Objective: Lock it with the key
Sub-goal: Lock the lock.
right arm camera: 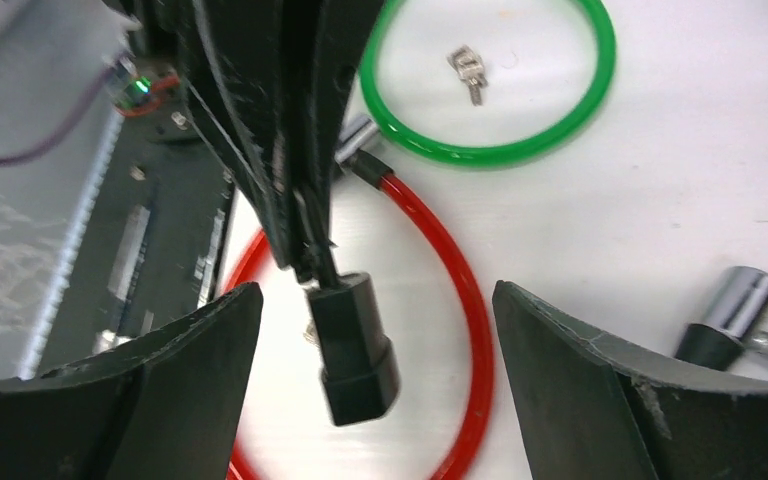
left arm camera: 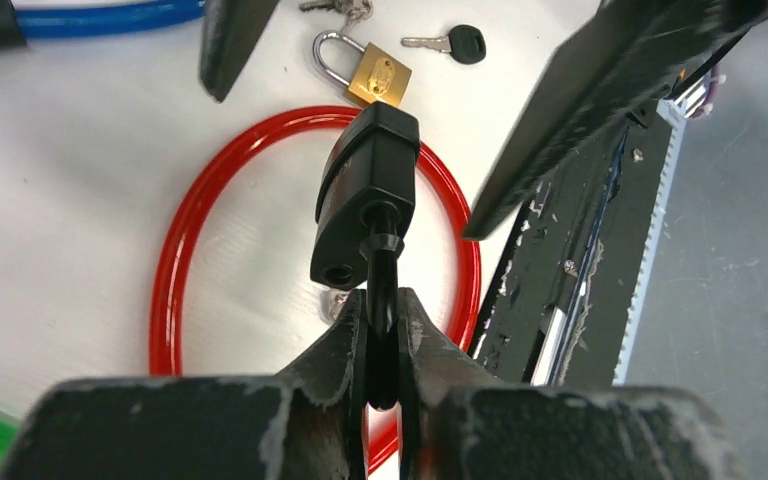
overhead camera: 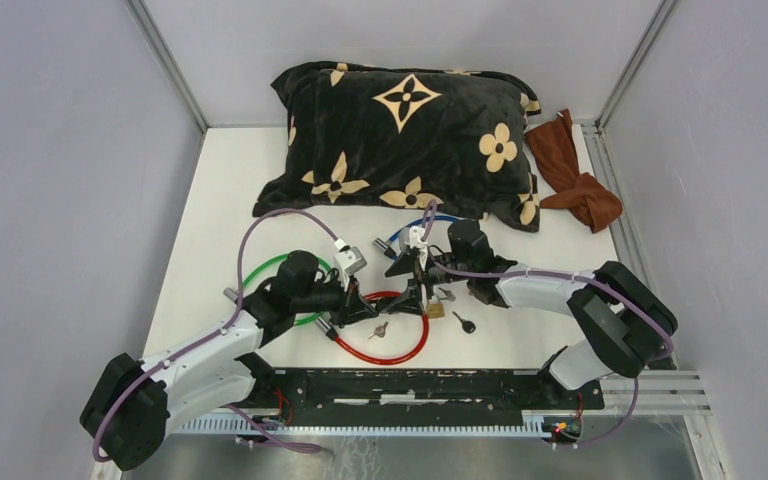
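Note:
My left gripper [left arm camera: 383,310] is shut on the black head of a key, whose shaft is in the black lock body [left arm camera: 365,195]. The lock body hangs off the key above the table, and the round hole in its end face is empty. In the right wrist view the same lock body [right arm camera: 355,345] sits between the wide-open fingers of my right gripper [right arm camera: 375,292], touching neither finger. A red cable loop [left arm camera: 170,280] lies on the table beneath it. From above, both grippers [overhead camera: 360,305] [overhead camera: 415,275] meet over that loop.
A brass padlock [left arm camera: 375,75] and a black-headed key [left arm camera: 460,43] lie just beyond the red loop. A green cable loop [right arm camera: 490,100] holds a small key [right arm camera: 467,72]. A blue cable [left arm camera: 110,18] lies near it. A black flowered pillow [overhead camera: 410,140] and brown cloth [overhead camera: 570,170] lie at the back.

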Controlling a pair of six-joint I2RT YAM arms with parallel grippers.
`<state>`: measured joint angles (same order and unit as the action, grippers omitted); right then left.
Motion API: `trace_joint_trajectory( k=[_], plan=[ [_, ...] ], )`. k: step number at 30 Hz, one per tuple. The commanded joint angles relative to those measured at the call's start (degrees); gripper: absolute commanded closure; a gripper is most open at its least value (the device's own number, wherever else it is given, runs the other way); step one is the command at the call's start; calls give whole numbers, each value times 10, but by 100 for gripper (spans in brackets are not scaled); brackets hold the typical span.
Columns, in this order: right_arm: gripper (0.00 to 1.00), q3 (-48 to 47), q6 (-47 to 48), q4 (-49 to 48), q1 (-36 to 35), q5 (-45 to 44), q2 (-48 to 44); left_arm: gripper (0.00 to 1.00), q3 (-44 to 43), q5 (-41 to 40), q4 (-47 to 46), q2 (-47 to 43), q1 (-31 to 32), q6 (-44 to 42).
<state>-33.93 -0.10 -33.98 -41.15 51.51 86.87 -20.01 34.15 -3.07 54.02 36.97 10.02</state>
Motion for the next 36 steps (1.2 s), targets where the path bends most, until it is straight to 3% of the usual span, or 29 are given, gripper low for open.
trace_joint_trajectory(
  k=[1,6,10,21,26,31,33,34,36],
  plan=[
    [10,-52,189,192,-10,-43,-12,98,-67,32,34,-17,1,-138],
    [12,-40,172,164,-20,-39,-6,98,-87,8,98,-13,22,-275],
    [21,-19,132,99,-25,-36,3,98,-90,-25,109,-7,48,-368],
    [36,33,88,-9,-74,-96,15,98,-111,-46,123,-5,74,-369],
    [52,40,88,-17,-79,-126,22,98,-111,-35,122,-5,79,-366],
    [92,51,77,-49,-79,-136,18,98,-111,-34,123,-1,83,-364],
    [100,59,77,-61,-79,-138,10,98,-111,-37,116,-2,83,-356],
    [100,66,76,-71,-79,-138,5,96,-109,-41,110,-3,83,-349],
    [100,78,70,-94,-78,-140,-5,76,-103,-62,91,-6,83,-325]
  ],
)
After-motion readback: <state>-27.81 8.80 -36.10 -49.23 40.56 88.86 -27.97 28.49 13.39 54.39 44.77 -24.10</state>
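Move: The black lock body, on the rod that the left fingers already pinch, hangs about 5 cm below the open right hand and 2 cm back, roughly in line sideways. From the left hand it is about 5 cm to the right, 1 cm ahead and 2 cm lower. On the table 11 cm below the right hand, the brass padlock lies 5 cm back and 9 cm right, the black key 9 cm back and 16 cm right. Down about 5 cm and back some 3 cm goes the right hand, after a tiny forward start, its fingers tipping slightly lower and narrowing from wide open until the pads pinch the lock body's sides. The left hand stays nearly in place and keeps its pinch on the rod, rolling and turning clockwise by some 35 degrees overall, mostly in the first half. ##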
